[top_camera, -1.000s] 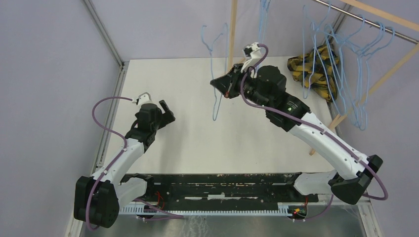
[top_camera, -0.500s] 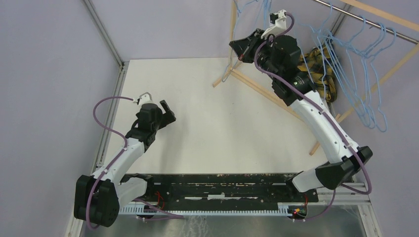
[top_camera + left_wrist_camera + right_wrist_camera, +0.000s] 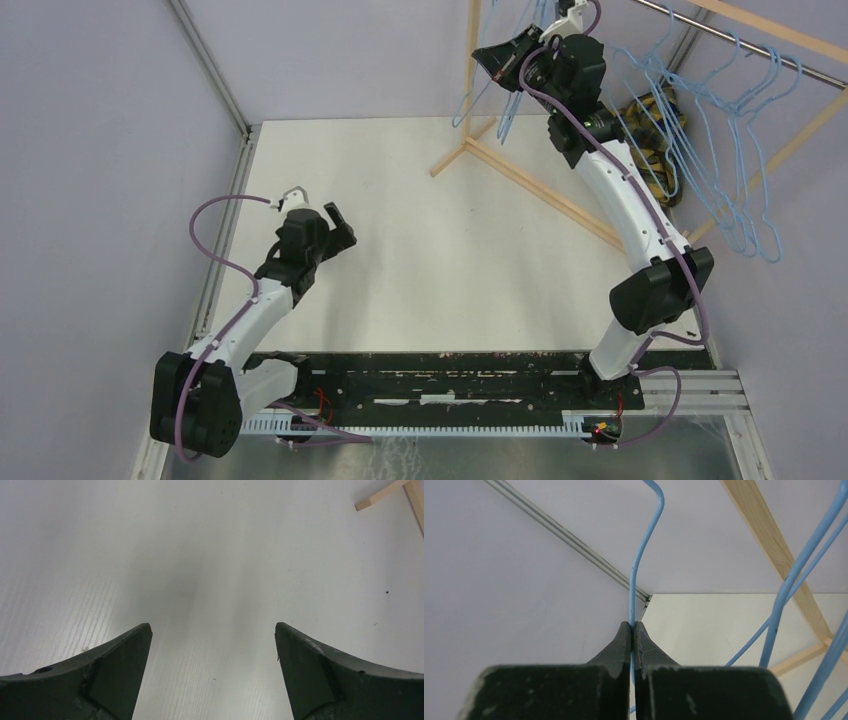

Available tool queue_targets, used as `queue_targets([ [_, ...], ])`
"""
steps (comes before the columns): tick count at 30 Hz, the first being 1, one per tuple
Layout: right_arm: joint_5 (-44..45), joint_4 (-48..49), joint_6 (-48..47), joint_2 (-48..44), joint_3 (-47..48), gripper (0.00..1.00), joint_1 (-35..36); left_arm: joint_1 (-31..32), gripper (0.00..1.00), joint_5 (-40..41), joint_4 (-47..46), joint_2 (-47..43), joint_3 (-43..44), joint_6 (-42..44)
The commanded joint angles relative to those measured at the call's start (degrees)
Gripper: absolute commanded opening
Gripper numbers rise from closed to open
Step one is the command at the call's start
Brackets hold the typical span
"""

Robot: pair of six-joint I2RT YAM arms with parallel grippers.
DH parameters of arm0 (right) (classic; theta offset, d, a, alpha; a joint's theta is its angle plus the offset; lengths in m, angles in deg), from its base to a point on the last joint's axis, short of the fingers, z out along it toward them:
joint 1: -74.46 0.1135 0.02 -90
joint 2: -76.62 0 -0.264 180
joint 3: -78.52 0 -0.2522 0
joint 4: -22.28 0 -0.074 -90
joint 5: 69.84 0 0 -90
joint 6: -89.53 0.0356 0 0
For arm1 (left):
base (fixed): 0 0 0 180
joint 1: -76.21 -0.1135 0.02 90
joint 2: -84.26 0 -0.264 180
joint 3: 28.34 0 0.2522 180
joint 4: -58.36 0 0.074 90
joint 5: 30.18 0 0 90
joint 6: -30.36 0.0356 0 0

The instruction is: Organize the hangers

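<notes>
My right gripper point(image 3: 486, 55) is raised high at the back, next to the wooden rack's upright post point(image 3: 472, 90). It is shut on the thin wire of a light-blue hanger point(image 3: 463, 102), which dangles below it. In the right wrist view the jaws point(image 3: 632, 626) pinch that hanger's wire point(image 3: 644, 545), which curves up out of the frame. Several more hangers point(image 3: 725, 150) hang from the metal rail point(image 3: 750, 45) on the right; their wires point(image 3: 804, 555) also cross the right wrist view. My left gripper point(image 3: 338, 225) is open and empty low over the white table point(image 3: 212, 630).
The wooden rack's base bar point(image 3: 530, 185) runs diagonally across the back right of the table, with a slanted leg point(image 3: 770, 160) on the right. A yellow-black plaid cloth point(image 3: 650, 125) lies behind the right arm. A metal wall rail point(image 3: 215, 70) runs along the left.
My right arm has stretched up and back with the hanger, from over the table's middle to the rack's post. The hangers on the rail have swung. The left arm has not moved.
</notes>
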Motion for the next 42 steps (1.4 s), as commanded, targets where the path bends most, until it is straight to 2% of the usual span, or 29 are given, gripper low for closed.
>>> queue_targets([
  [1, -1.7, 6.3, 1.6, 1.5, 6.0, 0.01, -0.8, 0.2, 1.0, -0.6, -3.1, 0.6, -0.1, -3.0],
  [8, 0.7, 4.6, 1.4, 4.0, 8.7, 0.01, -1.8, 0.2, 1.0, -0.7, -3.4, 1.5, 0.0, -3.1],
  [21, 11.0, 2.0, 2.1, 0.1, 0.6, 0.01, -3.7, 0.2, 1.0, -1.0, -4.0, 1.4, -0.6, -3.4],
  [28, 12.2, 1.8, 2.2, -1.6, -2.2, 0.01, -4.4, 0.2, 1.0, -1.2, -4.1, 1.6, -0.6, -3.4],
  [29, 11.9, 1.3, 1.9, -1.6, -2.0, 0.06, -4.5, 0.2, 1.0, -1.2, -4.1, 1.5, -0.6, -3.4],
  [31, 10.7, 1.2, 1.7, -1.8, -2.0, 0.27, -4.5, 0.2, 1.0, -1.3, -4.2, 1.6, -0.6, -3.4],
  [34, 9.8, 1.5, 0.5, -3.5, -3.4, 0.44, -4.5, 0.2, 0.99, -1.3, -4.1, 1.9, -0.5, -3.3],
  [35, 9.9, 1.6, -0.1, -4.3, -4.1, 0.54, -4.5, 0.2, 0.99, -1.3, -4.0, 2.0, -0.4, -3.2],
  [36, 9.9, 1.7, -0.9, -5.3, -4.8, 0.81, -4.5, 0.2, 0.99, -1.3, -3.8, 2.1, -0.2, -3.2],
  [37, 9.6, 1.6, -1.9, -6.2, -5.2, 0.98, -4.4, 0.2, 0.99, -1.0, -3.7, 2.1, -0.2, -3.2],
  [42, 8.5, -2.8, -8.2, -10.1, -5.6, 1.0, -2.8, 0.3, 0.99, 0.9, -2.9, 2.4, 0.1, -2.8],
])
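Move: The hanger is already pinched in the right hand; the stretch of rail meant for its hook lies roughly 8 cm ahead of that hand, 8 cm to its right and some 12 cm above. An already hung hanger dangles about 3 cm ahead and 6 cm to the right, a touch lower. The rack's wooden post stands around 12 cm ahead and 2 cm right. From the idle left hand that rail stretch is some 24 cm ahead, 38 cm right and 47 cm up. Keeping its pinch on the hanger, the right hand rises about 2 cm, then swings forward and right towards the rail while dipping some 4 cm to set the hook over it, turning about 15 degrees clockwise. The fingers then open wide, letting go of the wire, and the hand eases back about 3 cm. ##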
